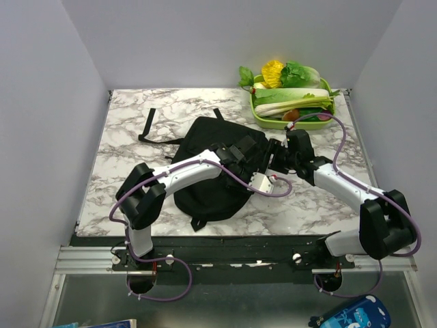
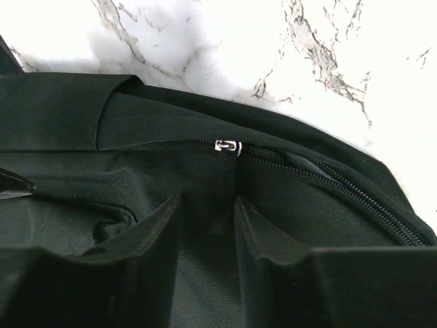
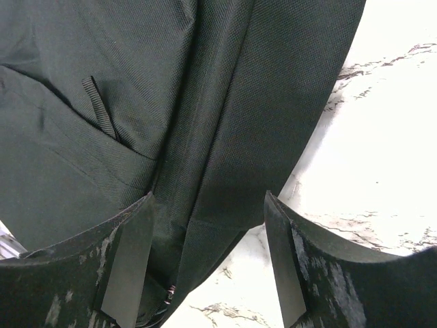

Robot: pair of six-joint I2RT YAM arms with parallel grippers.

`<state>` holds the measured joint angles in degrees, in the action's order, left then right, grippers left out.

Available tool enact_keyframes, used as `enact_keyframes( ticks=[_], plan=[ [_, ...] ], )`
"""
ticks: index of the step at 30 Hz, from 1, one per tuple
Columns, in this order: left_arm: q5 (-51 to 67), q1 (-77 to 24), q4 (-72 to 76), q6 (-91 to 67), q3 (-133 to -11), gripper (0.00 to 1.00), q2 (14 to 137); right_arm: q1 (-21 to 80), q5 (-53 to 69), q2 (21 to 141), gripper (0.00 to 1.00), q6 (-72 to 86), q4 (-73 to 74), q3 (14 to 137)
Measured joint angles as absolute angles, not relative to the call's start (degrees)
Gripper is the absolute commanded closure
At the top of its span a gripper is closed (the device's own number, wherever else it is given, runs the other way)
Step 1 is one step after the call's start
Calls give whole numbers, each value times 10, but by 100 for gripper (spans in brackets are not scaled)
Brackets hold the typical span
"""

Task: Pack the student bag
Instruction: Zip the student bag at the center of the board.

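Note:
The student bag [image 1: 205, 174], a large black backpack, lies flat in the middle of the marble table [image 1: 116, 157]. My left gripper [image 1: 247, 156] sits low on its right upper part. In the left wrist view its jaws [image 2: 208, 199] stand a narrow gap apart over the bag's dark fabric [image 2: 171, 116], just short of a silver zipper pull [image 2: 228, 145] on the zip line. My right gripper [image 1: 276, 152] is at the bag's right edge. In the right wrist view it [image 3: 208, 195] is wide open, straddling the bag's fabric edge [image 3: 225, 82] with nothing pinched.
A green tray [image 1: 273, 124] of toy vegetables [image 1: 293, 96] stands at the back right. The bag's straps [image 1: 153, 126] trail toward the back left. A blue patterned case [image 1: 351, 316] lies below the table's near edge at the right.

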<state>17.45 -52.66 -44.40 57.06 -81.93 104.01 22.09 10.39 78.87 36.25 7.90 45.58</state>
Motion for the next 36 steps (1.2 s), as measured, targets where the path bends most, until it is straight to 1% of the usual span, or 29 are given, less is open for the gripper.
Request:
enact_keyframes(
  ticks=[1, 3, 4, 9, 16, 23, 26, 27, 29, 32, 33, 35, 36],
  plan=[
    [171, -528, -442, 572, -819, 70, 1040, 220, 105, 789, 30, 363, 78, 456],
    [165, -530, -439, 572, -819, 79, 1042, 219, 110, 792, 30, 363, 75, 456],
    [163, -531, -439, 573, -819, 85, 1042, 218, 113, 794, 30, 364, 74, 456],
    [152, -536, -439, 568, -829, 99, 1055, 217, 123, 799, 30, 365, 73, 456],
    [151, -538, -451, 566, -840, 100, 1063, 217, 135, 799, 32, 366, 73, 456],
    [150, -541, -481, 566, -859, 100, 1063, 216, 175, 809, 33, 376, 71, 446],
    [150, -542, -487, 563, -861, 100, 1060, 216, 190, 827, 38, 382, 69, 441],
    [150, -544, -490, 561, -861, 100, 1057, 216, 195, 834, 42, 384, 67, 441],
    [150, -548, -493, 558, -861, 100, 1050, 216, 203, 848, 46, 388, 60, 441],
    [150, -557, -494, 554, -861, 100, 1037, 216, 209, 859, 55, 393, 51, 441],
    [150, -560, -495, 552, -861, 100, 1033, 216, 210, 861, 64, 394, 48, 441],
    [150, -563, -494, 549, -861, 100, 1030, 216, 214, 866, 77, 395, 41, 441],
    [150, -564, -494, 548, -861, 100, 1030, 216, 216, 869, 93, 397, 38, 442]
  ],
)
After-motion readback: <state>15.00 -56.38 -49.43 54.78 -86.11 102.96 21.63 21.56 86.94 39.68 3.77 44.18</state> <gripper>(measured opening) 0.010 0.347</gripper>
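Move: The black zip pull hangs almost between the left fingers, some 1 cm back, 1 cm right and 1 cm below their midpoint. Its silver slider lies about 1 cm back, 3 cm right and 2 cm down. The bag edge for the right hand to grip is roughly 1 cm back, 2 cm left and 4 cm below that hand, which has the vegetable basket some 19 cm ahead and 8 cm right. The zip pull is pinched as the left fingers shut on it while barely moving; then the left hand rises about 3 cm, easing some 2 cm back towards the open stretch of zip. Forward of it, the right hand first creeps left, then sinks about 4 cm onto the bag edge, tilting down 10 degrees or so, its fingers half closing around the ridge of fabric. ##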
